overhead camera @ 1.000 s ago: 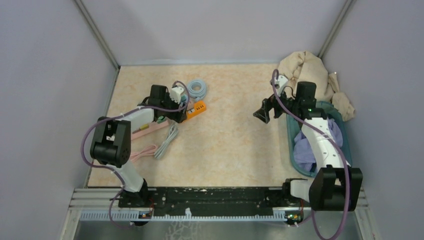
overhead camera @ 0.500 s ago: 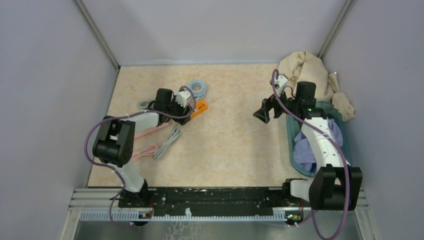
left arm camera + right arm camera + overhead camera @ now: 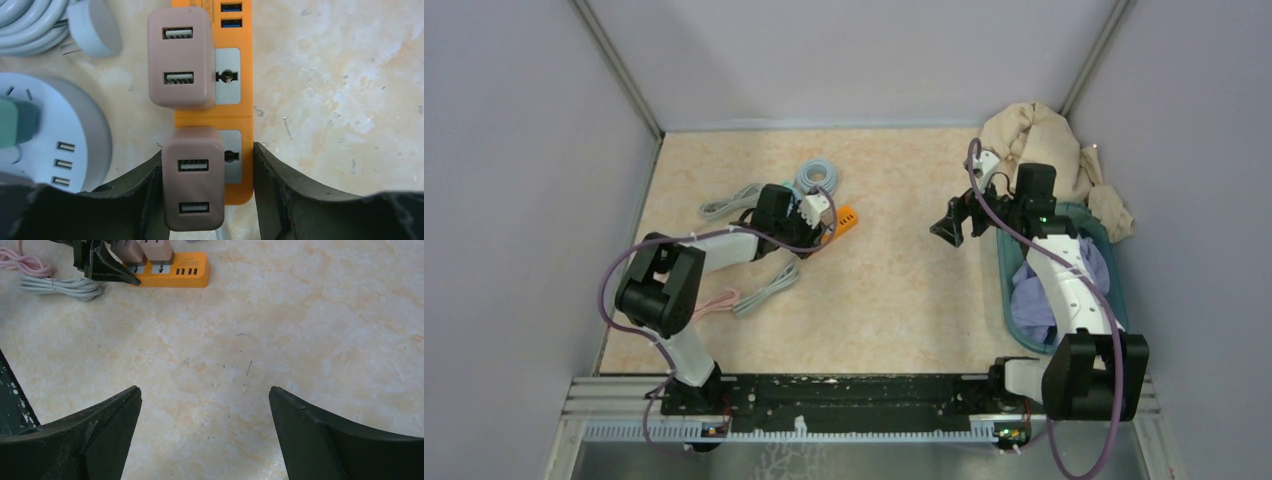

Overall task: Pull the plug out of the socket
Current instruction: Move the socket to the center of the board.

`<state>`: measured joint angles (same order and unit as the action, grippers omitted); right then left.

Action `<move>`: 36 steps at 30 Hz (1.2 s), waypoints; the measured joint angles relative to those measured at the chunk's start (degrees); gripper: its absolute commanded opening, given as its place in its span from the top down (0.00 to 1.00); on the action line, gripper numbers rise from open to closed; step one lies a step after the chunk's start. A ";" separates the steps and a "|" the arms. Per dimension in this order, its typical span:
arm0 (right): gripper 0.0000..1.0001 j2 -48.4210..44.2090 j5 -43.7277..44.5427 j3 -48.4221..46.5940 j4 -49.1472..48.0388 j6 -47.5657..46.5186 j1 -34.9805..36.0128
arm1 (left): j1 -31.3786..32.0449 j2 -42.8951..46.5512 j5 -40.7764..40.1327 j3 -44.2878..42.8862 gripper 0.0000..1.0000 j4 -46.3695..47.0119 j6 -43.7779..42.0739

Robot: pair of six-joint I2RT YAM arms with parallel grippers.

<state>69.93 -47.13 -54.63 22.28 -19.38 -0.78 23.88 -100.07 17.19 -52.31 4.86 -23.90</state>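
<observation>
An orange socket strip [image 3: 240, 120] lies on the table with two pink plugs in it. The near plug [image 3: 194, 180] sits between the fingers of my left gripper [image 3: 208, 150]. The left finger presses the plug's side and the right finger presses the strip's far edge. The other pink plug [image 3: 180, 65] stands further along the strip. From above, the left gripper [image 3: 809, 215] covers the strip's [image 3: 846, 216] left end. My right gripper [image 3: 205, 390] hangs open over bare table, well to the right [image 3: 954, 222], holding nothing; the strip [image 3: 185, 275] shows far off in its view.
A round white socket hub [image 3: 55, 130] and a grey plug [image 3: 95, 35] with coiled cable [image 3: 817, 178] lie just beside the strip. A grey cable bundle [image 3: 769, 285] and a pink cable [image 3: 714, 300] lie nearer. A teal basket [image 3: 1007, 290] of clothes and beige cloth [image 3: 1034, 135] stand right.
My left gripper has swung right along the strip and its jaws have narrowed onto the near plug and strip. The strip has shifted slightly right. The right arm has not moved.
</observation>
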 measured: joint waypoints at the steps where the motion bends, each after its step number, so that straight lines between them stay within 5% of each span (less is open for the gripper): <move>1: 0.01 0.00 -0.02 0.00 0.02 0.00 0.00 | 0.59 0.00 0.00 -0.13 0.72 -0.33 -0.20; 14: 0.01 -0.96 -2.49 0.00 4.70 -7.85 0.00 | 13.55 0.11 1.16 -0.39 0.77 -0.87 1.75; 22: 0.01 -4.39 -9.40 2.12 16.00 -31.89 0.00 | 25.75 0.04 1.03 1.79 0.73 4.24 2.99; 30: 0.01 -5.92 -13.55 6.14 29.97 -58.07 0.04 | 30.12 -0.83 -0.52 2.32 0.24 7.74 5.44; 36: 0.01 -6.14 -14.21 6.64 33.29 -64.30 0.04 | 30.71 3.15 -3.39 6.93 0.11 13.99 7.23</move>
<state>63.79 -61.34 -47.99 55.57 -83.68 -0.73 54.59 -96.92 13.80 -45.39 18.85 -16.67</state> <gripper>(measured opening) 0.990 0.839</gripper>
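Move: The left gripper already holds the orange socket near its cable end; the socket's middle lies about 3 cm ahead and 4 cm right of the hand. Its goal, bare board, is some 13 cm back and 21 cm right. The round socket is roughly 8 cm ahead and 7 cm left, the grey cable bundle 9 cm back and 9 cm left. From the right hand, the orange socket lies about 3 cm ahead, 22 cm left and 17 cm below. Drag the orange socket level across the board with the left gripper, about 17 cm right and 15 cm back, turning it some 25 degrees clockwise, then open the fingers and lift slightly clear. Meanwhile draw the open right gripper back about 10 cm and down a little towards the socket's free end, swinging it counter-clockwise, without touching. ##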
